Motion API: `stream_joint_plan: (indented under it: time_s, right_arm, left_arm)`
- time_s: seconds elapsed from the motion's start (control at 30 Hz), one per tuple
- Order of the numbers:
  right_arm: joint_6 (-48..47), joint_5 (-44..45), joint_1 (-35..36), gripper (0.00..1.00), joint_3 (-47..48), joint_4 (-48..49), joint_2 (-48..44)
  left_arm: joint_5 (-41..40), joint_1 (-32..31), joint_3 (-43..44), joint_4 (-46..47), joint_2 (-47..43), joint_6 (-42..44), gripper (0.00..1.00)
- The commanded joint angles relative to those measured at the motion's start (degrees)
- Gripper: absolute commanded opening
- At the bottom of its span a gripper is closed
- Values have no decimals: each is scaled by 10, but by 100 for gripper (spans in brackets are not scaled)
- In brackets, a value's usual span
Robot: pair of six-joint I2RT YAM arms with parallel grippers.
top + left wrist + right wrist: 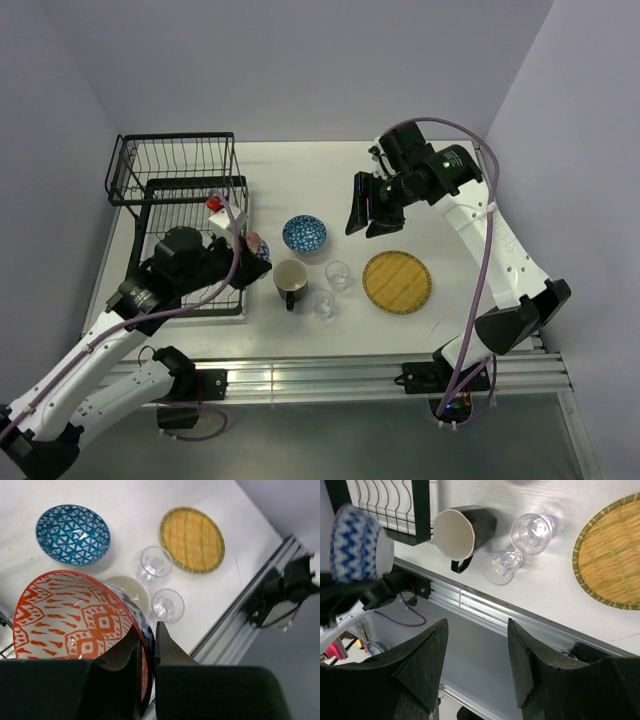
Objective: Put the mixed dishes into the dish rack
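Observation:
My left gripper [148, 627] is shut on the rim of the orange-red bowl [75, 615], one finger inside and one outside. It holds the bowl at the right edge of the dish rack [180, 200]. From the right wrist view the bowl's blue-and-white outside [355, 542] shows. On the table lie the blue bowl [304, 234], the dark mug [290, 283] standing upright, two clear glasses [338, 274] [323, 303] and the yellow plate [397, 281]. My right gripper [365, 205] hangs open and empty above the table, right of the blue bowl.
The table's near aluminium rail [330, 375] runs just below the glasses and mug. The rack's raised upper basket [175, 160] stands at the back left. White table surface [330, 170] lies between the rack and the right arm.

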Motion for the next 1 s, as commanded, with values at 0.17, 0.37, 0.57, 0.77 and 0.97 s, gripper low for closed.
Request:
stream_joint_plan:
  time_s: [0.17,0.37,0.57,0.77,0.97]
  right_arm:
    - [-21,-24,-3,58,-60,-28,-58]
    - [-30,-27,-6,57,-79,-26,-65]
    - [-39,-29,-8,57,-87,-26,-62]
    - [-41,-40,-8,57,-100,-24,-65]
    - [-43,-65,-8,56,-115,-22,-73]
  left_arm:
    - [232,216,-120,212,-59,-137,0]
    - [353,390,-242,394,-113,-277,0]
    - [369,437,-302,501,-139,-360,0]
    - [360,470,-395,668,-143,-470,0]
    - [330,509,-452,761,-135,-543,0]
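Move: The left hand already holds the red-lined bowl at the rack's right edge; its slot in the lower rack lies about 12 cm ahead, 9 cm left and 15 cm below. The racked bowl stands some 7 cm beyond that slot, and the mug about 12 cm ahead and 11 cm right of the hand, 20 cm below. From the empty right hand the slot is roughly 44 cm left, 8 cm ahead and 18 cm below. Left hand carries the bowl 10 cm left over the rack, rolling left-side-down some 45 degrees; right eases back. ##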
